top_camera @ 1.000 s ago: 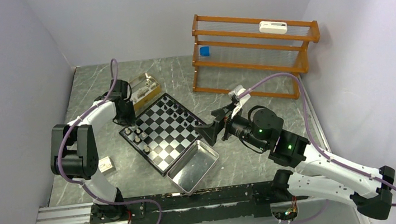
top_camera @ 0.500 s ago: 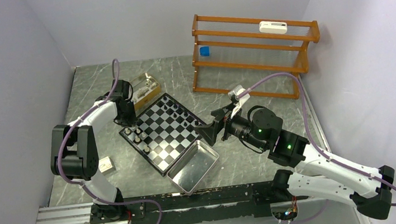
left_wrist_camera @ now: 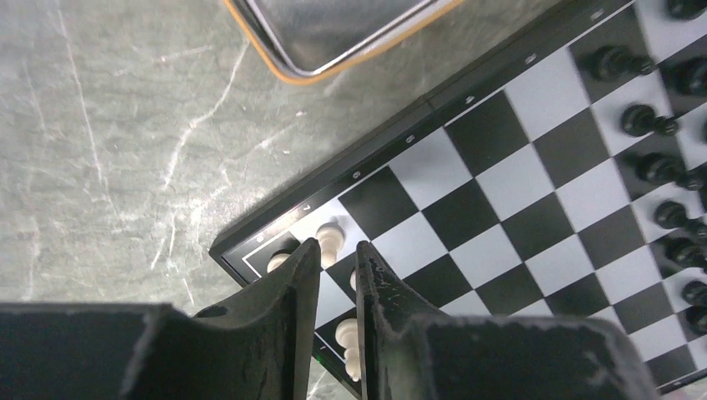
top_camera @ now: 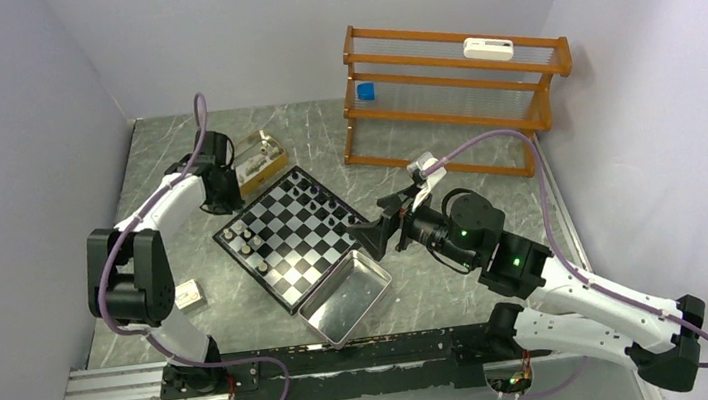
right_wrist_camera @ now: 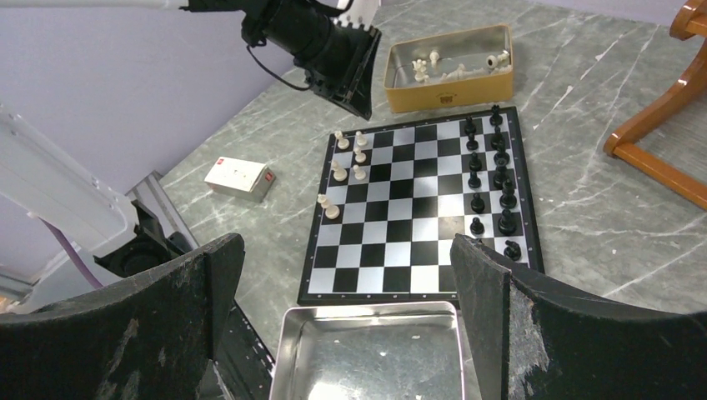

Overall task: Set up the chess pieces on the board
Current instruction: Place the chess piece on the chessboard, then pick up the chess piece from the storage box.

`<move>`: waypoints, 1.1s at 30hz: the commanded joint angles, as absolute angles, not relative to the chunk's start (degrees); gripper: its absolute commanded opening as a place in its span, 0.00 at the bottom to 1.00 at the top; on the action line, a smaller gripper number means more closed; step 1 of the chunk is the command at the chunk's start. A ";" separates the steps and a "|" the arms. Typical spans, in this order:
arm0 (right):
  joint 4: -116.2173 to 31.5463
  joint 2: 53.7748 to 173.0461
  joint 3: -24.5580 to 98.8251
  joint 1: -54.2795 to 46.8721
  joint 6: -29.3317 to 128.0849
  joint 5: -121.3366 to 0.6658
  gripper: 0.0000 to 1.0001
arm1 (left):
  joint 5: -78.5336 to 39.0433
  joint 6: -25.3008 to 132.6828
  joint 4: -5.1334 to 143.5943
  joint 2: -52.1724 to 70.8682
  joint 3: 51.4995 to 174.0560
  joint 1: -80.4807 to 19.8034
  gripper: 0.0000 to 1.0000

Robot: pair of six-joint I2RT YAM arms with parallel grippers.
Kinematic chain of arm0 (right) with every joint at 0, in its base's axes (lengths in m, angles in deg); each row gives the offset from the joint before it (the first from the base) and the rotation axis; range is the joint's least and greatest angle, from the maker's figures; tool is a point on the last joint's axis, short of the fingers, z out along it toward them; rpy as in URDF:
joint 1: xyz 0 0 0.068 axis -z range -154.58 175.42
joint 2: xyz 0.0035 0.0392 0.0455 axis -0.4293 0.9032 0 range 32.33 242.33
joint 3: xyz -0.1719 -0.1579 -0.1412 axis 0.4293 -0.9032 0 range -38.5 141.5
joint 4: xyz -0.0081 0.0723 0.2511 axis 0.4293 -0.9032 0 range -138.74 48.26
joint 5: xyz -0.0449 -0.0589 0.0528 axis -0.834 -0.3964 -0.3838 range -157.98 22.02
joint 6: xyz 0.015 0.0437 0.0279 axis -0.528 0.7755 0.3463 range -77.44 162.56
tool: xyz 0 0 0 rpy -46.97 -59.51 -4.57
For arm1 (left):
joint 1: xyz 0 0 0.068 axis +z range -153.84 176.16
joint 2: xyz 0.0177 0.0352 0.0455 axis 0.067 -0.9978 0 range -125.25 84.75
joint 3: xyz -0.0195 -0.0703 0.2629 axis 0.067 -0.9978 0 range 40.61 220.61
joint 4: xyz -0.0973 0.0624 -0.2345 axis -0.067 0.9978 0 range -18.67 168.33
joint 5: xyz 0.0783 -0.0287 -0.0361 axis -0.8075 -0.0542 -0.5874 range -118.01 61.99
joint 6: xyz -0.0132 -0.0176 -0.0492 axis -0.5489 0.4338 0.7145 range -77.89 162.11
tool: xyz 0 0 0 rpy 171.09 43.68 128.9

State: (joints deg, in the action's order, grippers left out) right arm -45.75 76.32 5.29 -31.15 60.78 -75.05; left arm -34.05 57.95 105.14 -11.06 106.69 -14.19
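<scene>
The board (top_camera: pixel 301 253) lies angled at mid table. Several white chess pieces (top_camera: pixel 244 241) stand along its left edge and a row of black ones (top_camera: pixel 322 204) along the far right edge. My left gripper (top_camera: pixel 219 193) hovers over the board's white-side corner. In the left wrist view its jaws (left_wrist_camera: pixel 338 244) stand a narrow gap apart with nothing between them, just above a white pawn (left_wrist_camera: pixel 331 233). My right gripper (right_wrist_camera: pixel 346 246) is wide open and empty, above the metal tray (right_wrist_camera: pixel 371 350) at the board's near edge (right_wrist_camera: pixel 310 275). More white pieces (right_wrist_camera: pixel 433 62) lie in the gold box (right_wrist_camera: pixel 450 83).
The gold box (top_camera: pixel 258 161) sits just behind the board's far-left side, close to my left gripper. The metal tray (top_camera: pixel 346 296) touches the board's near corner. A small white box (top_camera: pixel 190 296) lies at the left, and a wooden rack (top_camera: pixel 449 99) stands at the back right.
My left gripper has drawn back and up from the white pieces toward the gold box, and its jaws have parted slightly. The right arm has not moved.
</scene>
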 commanded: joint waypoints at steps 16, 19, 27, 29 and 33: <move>-46.56 82.39 9.35 -31.07 60.93 -77.39 1.00 | -30.82 56.52 100.14 -16.88 127.67 -14.65 0.31; -46.83 83.80 10.62 -31.07 60.95 -76.47 0.99 | -30.85 56.05 99.48 -21.44 133.00 -14.65 0.31; -51.45 86.69 15.63 -31.03 61.24 -79.04 0.99 | -30.04 53.69 94.86 -29.07 137.92 -14.47 0.33; -51.00 87.03 16.08 -31.08 61.51 -79.42 0.99 | -28.98 52.95 93.87 -31.12 139.66 -14.43 0.33; -50.47 88.28 16.46 -31.08 62.13 -79.36 0.99 | -28.54 52.48 94.94 -36.44 144.92 -14.38 0.31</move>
State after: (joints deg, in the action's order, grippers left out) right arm -50.14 87.20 14.75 -31.15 61.02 -78.15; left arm -30.77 54.30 97.99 -33.04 139.09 -14.19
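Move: The box of white pieces is next: its middle lies about 14 cm ahead of the left hand, 3 cm to its right and 5 cm below. The just-placed chess piece stands 2 cm back and 3 cm below the hand; the corner piece is about 4 cm back, 3 cm left and 4 cm below. The chessboard's middle lies some 6 cm back, 13 cm right and 6 cm below. From the right hand, the box is roughly 30 cm ahead, 28 cm left and 27 cm below. Up and forward in a quick arc, the left hand leaves the placed chess piece, rising nearly 10 cm, then sinks about half of that again above the box; in all it goes some 17 cm forward and a little right. Its fingers tilt outward and stay slightly open, holding nothing. The right hand, wide open, drifts about 3 cm forward and left, dipping and coming back up. ##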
